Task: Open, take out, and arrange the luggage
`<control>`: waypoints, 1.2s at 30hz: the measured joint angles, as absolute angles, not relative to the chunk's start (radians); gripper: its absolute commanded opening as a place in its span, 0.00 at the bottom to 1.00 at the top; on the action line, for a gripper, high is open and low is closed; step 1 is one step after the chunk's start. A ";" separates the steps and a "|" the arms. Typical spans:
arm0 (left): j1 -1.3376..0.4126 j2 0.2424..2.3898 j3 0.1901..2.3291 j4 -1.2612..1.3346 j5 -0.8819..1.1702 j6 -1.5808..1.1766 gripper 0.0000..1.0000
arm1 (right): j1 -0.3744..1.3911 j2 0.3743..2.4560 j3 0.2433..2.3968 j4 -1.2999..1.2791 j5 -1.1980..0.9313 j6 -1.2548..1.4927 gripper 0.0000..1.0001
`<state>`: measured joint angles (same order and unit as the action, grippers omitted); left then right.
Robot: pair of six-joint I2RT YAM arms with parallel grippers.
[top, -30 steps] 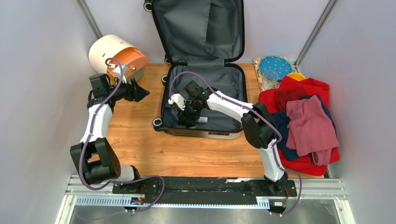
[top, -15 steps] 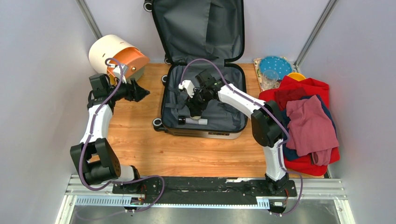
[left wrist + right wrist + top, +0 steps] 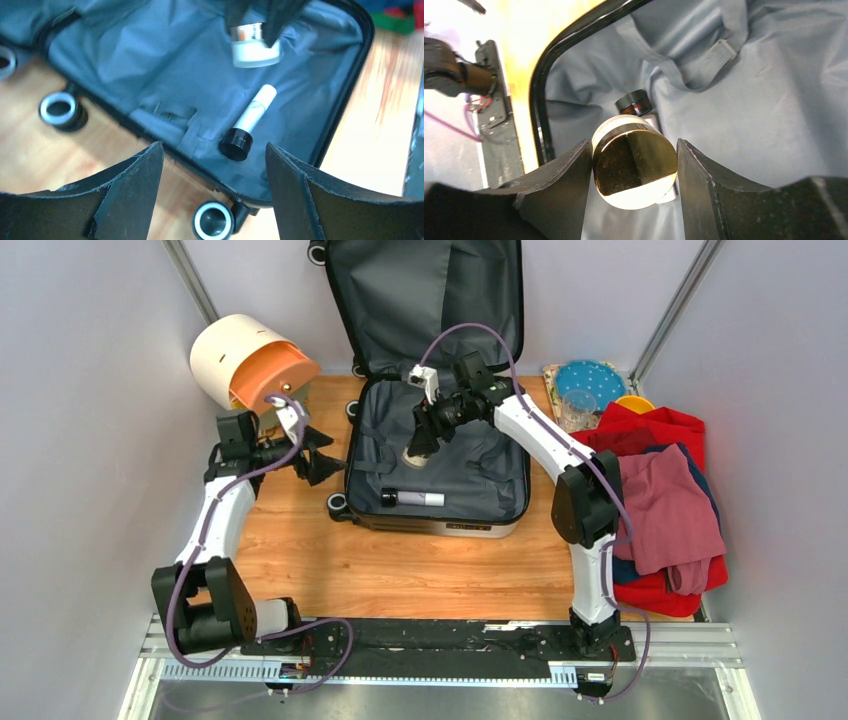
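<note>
The luggage [image 3: 470,475] lies open on the wooden table, its lid propped against the back wall and its grey lining [image 3: 764,115] showing. My right gripper [image 3: 422,438] hangs above the lower half, shut on a white jar with a gold lid [image 3: 413,457] [image 3: 634,167] [image 3: 255,47]. A white tube with a black cap [image 3: 412,498] [image 3: 247,127] lies on the lining near the front rim. My left gripper [image 3: 325,457] [image 3: 215,185] stands open and empty beside the luggage's left edge, above a black wheel [image 3: 214,222].
A round cream box with an orange drawer [image 3: 250,360] sits at the back left. At the right lies a pile of red, maroon and blue clothes [image 3: 650,500]. Behind the pile are a blue plate [image 3: 590,380] and a clear glass [image 3: 577,408].
My right gripper has lifted the jar off the suitcase floor, up and toward the back. The left gripper has swung from the round box toward the luggage's left side and opened wider.
</note>
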<state>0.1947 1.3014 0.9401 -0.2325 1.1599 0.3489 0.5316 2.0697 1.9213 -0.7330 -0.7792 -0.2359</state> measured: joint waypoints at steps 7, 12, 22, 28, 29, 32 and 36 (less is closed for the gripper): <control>0.000 1.212 0.940 -0.331 1.196 0.776 0.82 | 0.533 2.069 1.924 -0.834 -0.938 -0.247 0.00; -0.087 1.226 0.951 -0.346 1.191 0.797 0.81 | 0.564 2.053 1.923 -0.862 -0.952 -0.260 0.00; -0.092 1.252 0.845 -0.119 0.949 0.377 0.81 | 0.579 1.969 1.841 -0.728 -0.493 -0.328 0.00; -0.092 1.291 0.828 -0.046 0.792 0.206 0.82 | 0.571 2.087 1.861 -0.650 -0.296 -0.360 0.00; -0.092 1.309 0.841 -0.038 0.767 0.171 0.82 | 0.571 2.111 1.861 -0.645 -0.278 -0.360 0.02; -0.092 1.368 0.887 -0.022 0.709 0.069 0.82 | 0.582 2.160 1.861 -0.639 -0.243 -0.359 0.11; -0.092 1.431 0.934 -0.008 0.654 -0.052 0.84 | 0.607 2.189 1.860 -0.616 -0.216 -0.354 0.55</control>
<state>-0.0917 1.4307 0.9344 -0.0082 0.6540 -0.0525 0.6075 2.1887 1.8595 -0.6159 -0.2165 -0.3542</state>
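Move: The right hand holds the jar above the open suitcase; the floor spot it is bound for lies about 6 cm ahead, 3 cm to the right and 11 cm below. From that hand the bottle lies 3 cm back, level sideways and 13 cm down, and the strap 6 cm ahead, 10 cm left and 13 cm down. From the empty left hand the bottle is roughly 4 cm ahead, 17 cm right and 16 cm below. Right swings back, then forward, lowering its jar about 10 cm in the suitcase; left goes right, then forward-down. ##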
